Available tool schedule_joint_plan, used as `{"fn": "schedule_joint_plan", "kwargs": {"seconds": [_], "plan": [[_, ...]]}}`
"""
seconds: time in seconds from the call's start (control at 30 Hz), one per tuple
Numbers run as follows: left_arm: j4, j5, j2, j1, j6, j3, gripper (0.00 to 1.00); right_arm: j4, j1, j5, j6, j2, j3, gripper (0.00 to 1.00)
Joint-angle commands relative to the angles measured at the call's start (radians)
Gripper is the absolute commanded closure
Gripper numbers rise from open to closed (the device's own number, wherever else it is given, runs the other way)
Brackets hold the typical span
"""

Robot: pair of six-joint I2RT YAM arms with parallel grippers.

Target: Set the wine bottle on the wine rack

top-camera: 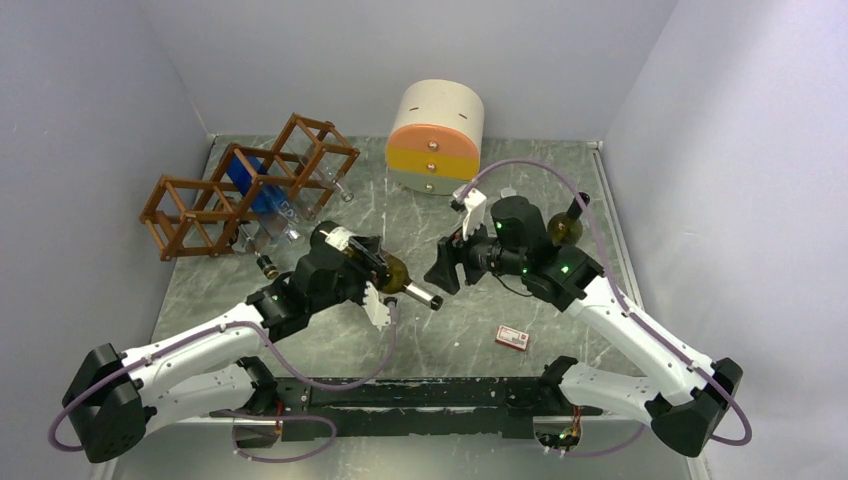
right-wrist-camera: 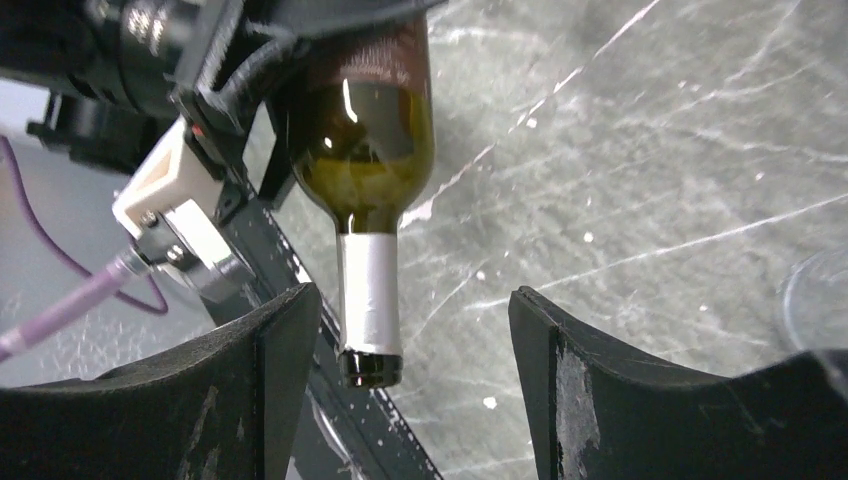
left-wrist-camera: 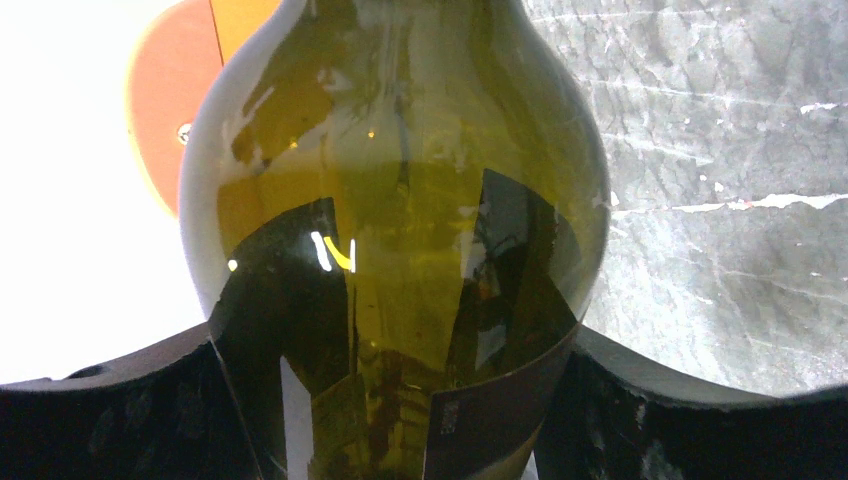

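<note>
A dark green wine bottle (top-camera: 396, 273) with a silver-foiled neck hangs above the table, and my left gripper (top-camera: 366, 262) is shut on its body. In the left wrist view the bottle (left-wrist-camera: 400, 200) fills the frame between my left gripper's (left-wrist-camera: 395, 400) black fingers. The neck points toward my right gripper (top-camera: 443, 272), which is open. In the right wrist view the neck (right-wrist-camera: 368, 295) reaches in between my right gripper's (right-wrist-camera: 415, 335) fingers, nearer the left one, touching neither. The reddish-brown wine rack (top-camera: 190, 215) stands at the back left.
A blue item (top-camera: 262, 185) sits in the rack and bottles (top-camera: 268, 266) lie in it, their necks sticking out at the front. A round cream-and-orange drawer cabinet (top-camera: 437, 138) stands at the back centre. Another olive bottle (top-camera: 565, 228) is behind my right arm. A small red-and-white box (top-camera: 512, 338) lies near the front.
</note>
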Motion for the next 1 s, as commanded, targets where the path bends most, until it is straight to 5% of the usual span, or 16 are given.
{"fn": "schedule_joint_plan", "kwargs": {"seconds": [0.0,0.2,0.97], "plan": [[0.146,-0.031,-0.027,-0.010,0.079,-0.011,0.93,-0.019,0.045,-0.060,-0.031,0.008,-0.047,0.28],[0.162,-0.036,-0.036,-0.017,0.075,-0.029,0.93,-0.014,0.155,0.001,-0.040,0.119,-0.020,0.28],[0.044,-0.084,-0.030,-0.046,-0.018,0.041,0.93,0.089,0.162,0.015,-0.033,0.351,-0.002,0.52]]}}
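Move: The wine bottle's neck, the bottle held in the left hand, lies about 6 cm to the right hand's left, 2 cm back and 11 cm below. Around it, the clear bottle stands some 18 cm ahead of the right hand, 10 cm right and 12 cm down; the matchbox lies 15 cm right, 4 cm back and 25 cm below. From the left hand the neck is about 8 cm right, 5 cm back, roughly level. The wine bottle's neck, sticking out of the left hand's steady grip, is what the right hand comes down on: it sinks some 10 cm and shifts about 6 cm left, swinging back first, then slightly forward again. Its fingers tip about 20 degrees more steeply downward and narrow by about a third around the neck without shutting; contact can't be seen. ##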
